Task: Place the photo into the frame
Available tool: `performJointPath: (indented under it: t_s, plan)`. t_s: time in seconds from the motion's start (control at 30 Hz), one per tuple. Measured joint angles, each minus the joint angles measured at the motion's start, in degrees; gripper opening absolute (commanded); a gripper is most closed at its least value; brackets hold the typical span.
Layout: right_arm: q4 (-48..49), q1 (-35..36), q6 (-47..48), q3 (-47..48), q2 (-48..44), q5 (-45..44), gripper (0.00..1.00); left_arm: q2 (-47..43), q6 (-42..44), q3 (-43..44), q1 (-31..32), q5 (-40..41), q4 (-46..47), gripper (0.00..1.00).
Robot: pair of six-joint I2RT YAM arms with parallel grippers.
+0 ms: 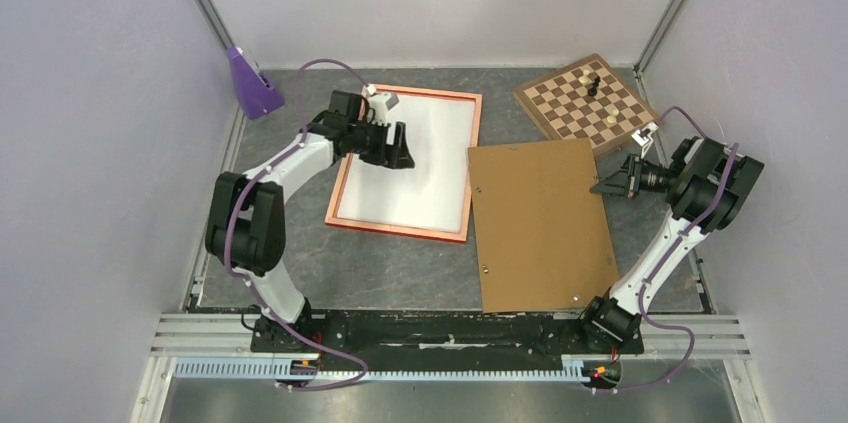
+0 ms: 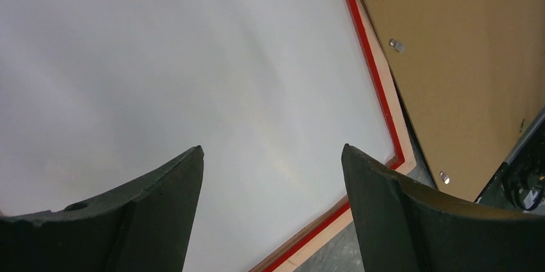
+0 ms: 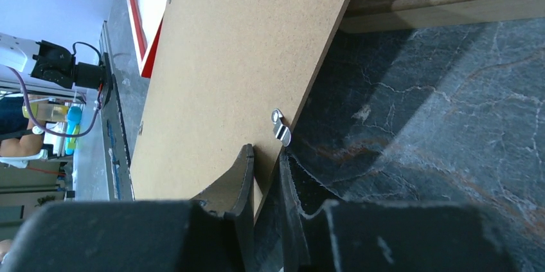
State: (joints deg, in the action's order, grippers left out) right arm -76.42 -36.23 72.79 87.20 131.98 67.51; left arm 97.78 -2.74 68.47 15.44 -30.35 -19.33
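Note:
The photo [image 1: 425,168] lies white side up inside the orange-red frame [image 1: 400,226] at the left middle of the table. My left gripper [image 1: 400,158] hovers over the photo's middle, open and holding nothing. In the left wrist view the white sheet [image 2: 193,60] fills the space between the fingers, and the frame's red rim [image 2: 369,66] runs down the right. My right gripper [image 1: 600,186] is shut on the right edge of the brown backing board [image 1: 540,228]. The right wrist view shows its fingers [image 3: 244,175] pinching that edge just below a small metal clip [image 3: 281,127].
The backing board's left edge meets the frame's right side. A chessboard [image 1: 585,103] with a few pieces sits at the back right, close to the board's far corner. A purple object [image 1: 252,85] stands at the back left. Walls close in three sides.

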Motion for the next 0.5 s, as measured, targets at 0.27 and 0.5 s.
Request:
performJointPath:
  t_s: [0.27, 0.5]
  plan:
    - [0.1, 0.3, -1.8, 0.0, -1.1, 2.6, 0.0, 8.5, -5.4, 4.5, 5.0, -0.4, 6.7, 0.85]
    - [0.3, 1.4, -2.7, 0.0, -2.0, 6.1, 0.0, 16.7, -12.8, 10.8, 7.6, 0.0, 10.6, 0.85]
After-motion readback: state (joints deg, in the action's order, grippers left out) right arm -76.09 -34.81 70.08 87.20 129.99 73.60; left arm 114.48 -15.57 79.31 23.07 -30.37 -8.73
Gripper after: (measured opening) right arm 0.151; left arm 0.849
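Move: The left hand hangs open over the frame, whose middle is about 10 cm below it, 2 cm back and 1 cm right. The far left corner of the brown backboard lies some 15 cm to its right, level in reach and about 7 cm lower. The right hand already grips the backboard's right edge; the frame's middle is roughly 46 cm left of this hand and 6 cm ahead, the chessboard's about 22 cm ahead and 2 cm left. Rightward above the white sheet in the frame, the left hand travels about 9 cm with some 4 cm forward and 3 cm down, tilting slightly, fingers kept wide open, closing in on the backboard's far left corner without touching it yet. Meanwhile the right hand keeps its pinch on the right edge and raises it about 2.5 cm, easing a little forward and left. ##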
